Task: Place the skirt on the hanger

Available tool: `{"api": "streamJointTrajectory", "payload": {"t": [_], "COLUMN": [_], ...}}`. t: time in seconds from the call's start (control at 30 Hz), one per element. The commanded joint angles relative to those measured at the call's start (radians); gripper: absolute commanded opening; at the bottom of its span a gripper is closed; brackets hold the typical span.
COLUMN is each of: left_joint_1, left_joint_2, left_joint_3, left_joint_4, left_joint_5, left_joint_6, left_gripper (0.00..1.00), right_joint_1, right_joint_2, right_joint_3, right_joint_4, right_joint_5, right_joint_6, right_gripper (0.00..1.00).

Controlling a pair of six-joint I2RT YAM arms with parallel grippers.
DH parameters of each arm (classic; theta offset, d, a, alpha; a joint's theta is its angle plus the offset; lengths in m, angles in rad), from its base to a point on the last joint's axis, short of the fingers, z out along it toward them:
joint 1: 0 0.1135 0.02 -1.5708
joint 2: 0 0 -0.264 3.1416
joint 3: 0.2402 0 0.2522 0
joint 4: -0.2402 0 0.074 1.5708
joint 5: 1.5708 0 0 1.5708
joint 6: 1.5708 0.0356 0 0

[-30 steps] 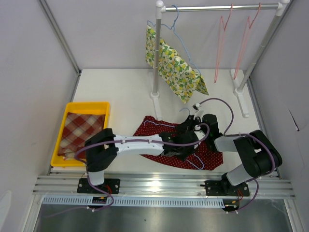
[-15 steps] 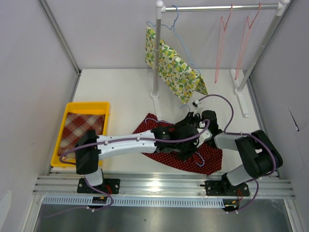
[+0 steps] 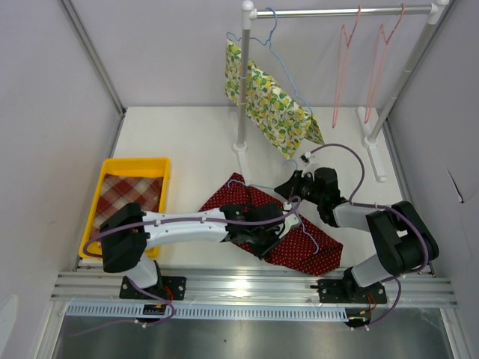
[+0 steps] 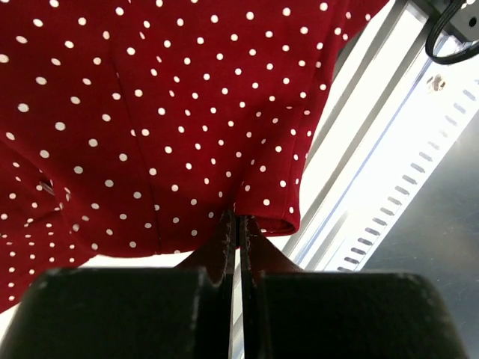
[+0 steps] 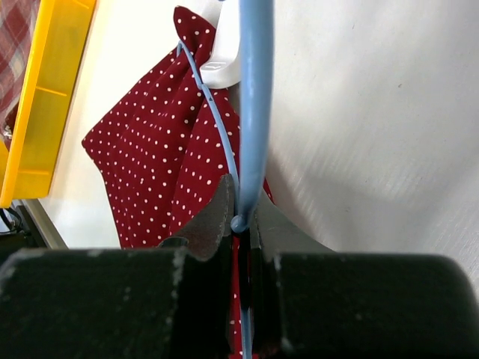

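Observation:
The red skirt with white dots (image 3: 307, 243) lies on the table in front of the arms. A thin blue hanger (image 3: 309, 233) lies across it. My left gripper (image 3: 268, 238) is shut on the skirt's hem, with the cloth pinched between its fingertips in the left wrist view (image 4: 237, 218), where the skirt (image 4: 150, 112) fills the frame. My right gripper (image 3: 289, 187) is at the skirt's far edge. In the right wrist view it (image 5: 241, 218) is shut on the blue hanger (image 5: 254, 112), with the skirt (image 5: 157, 164) beyond it.
A yellow tray (image 3: 159, 163) with a plaid cloth stands at the left and also shows in the right wrist view (image 5: 45, 97). The rack at the back holds a lemon-print garment (image 3: 273, 105) and two pink hangers (image 3: 344, 60). Its post base (image 3: 241, 148) is near the skirt. A metal rail (image 3: 254, 288) runs along the front.
My left gripper has drawn back to the left and nearer with the hem. My right gripper has stayed about in place with the hanger. The skirt lies more spread out.

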Motion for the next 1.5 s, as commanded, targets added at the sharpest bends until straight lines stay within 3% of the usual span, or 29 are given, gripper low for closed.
{"api": "streamJointTrajectory", "payload": {"t": [0.0,0.17,0.33,0.47,0.5,0.57,0.7,0.8,1.0,1.07,1.2,1.47], "left_joint_1": [0.022,0.022,0.023,0.023,0.023,0.023,0.029,0.052,0.167,0.254,0.431,0.572], "left_joint_2": [-0.043,-0.007,0.003,0.000,-0.002,-0.010,-0.039,-0.095,-0.236,-0.292,-0.330,-0.241], "left_joint_3": [-0.002,-0.007,-0.056,-0.085,-0.096,-0.105,-0.091,-0.085,-0.131,-0.173,-0.258,-0.309], "left_joint_4": [0.089,0.150,0.189,0.239,0.247,0.267,0.273,0.281,0.281,0.264,0.302,0.381], "left_joint_5": [0.077,0.146,0.175,0.197,0.200,0.197,0.139,0.053,-0.171,-0.229,-0.259,-0.254], "left_joint_6": [-0.027,-0.030,-0.056,-0.082,-0.088,-0.100,-0.116,-0.151,-0.274,-0.361,-0.450,-0.507], "left_gripper": [0.01,0.04,0.00,0.02,0.09,0.14,0.44,0.55,0.57,0.54,0.56,0.62], "right_joint_1": [-0.028,-0.034,-0.046,-0.048,-0.050,-0.043,-0.036,-0.034,-0.033,-0.034,-0.031,-0.030], "right_joint_2": [-0.007,-0.079,-0.191,-0.179,-0.163,-0.114,-0.095,-0.107,-0.113,-0.115,-0.112,-0.104], "right_joint_3": [0.025,0.040,0.039,0.050,0.057,0.077,0.051,0.039,0.031,0.028,0.027,0.036], "right_joint_4": [-0.165,-0.220,-0.260,-0.234,-0.231,-0.236,-0.203,-0.200,-0.205,-0.194,-0.185,-0.176], "right_joint_5": [0.189,0.218,0.264,0.254,0.234,0.223,0.218,0.218,0.220,0.214,0.200,0.171], "right_joint_6": [-0.094,-0.119,-0.128,-0.121,-0.120,-0.120,-0.105,-0.101,-0.105,-0.104,-0.097,-0.091], "right_gripper": [0.00,0.00,0.00,0.00,0.00,0.00,0.00,0.00,0.00,0.00,0.00,0.00]}}
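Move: My left hand has the skirt's near hem between closed fingertips; the skirt's left end, where it goes next, lies about 17 cm ahead and 14 cm to its left, roughly 2 cm lower. From that hand the hanger's left tip is some 25 cm ahead and 11 cm left, and the yellow bin about 16 cm ahead and 43 cm left. My right hand grips the hanger at its neck; from it that skirt end lies some 19 cm left and 5 cm back, slightly below. I draw the pinched hem a couple of centimetres right with my left hand, open the fingers to let go, then arc up and over the skirt, about 20 cm forward and 14 cm left, sinking again above its left end, fingers open, wrist turning some 60 degrees counter-clockwise. Meanwhile my right hand keeps its grip on the hanger, easing it about 3 cm right and as much up. ##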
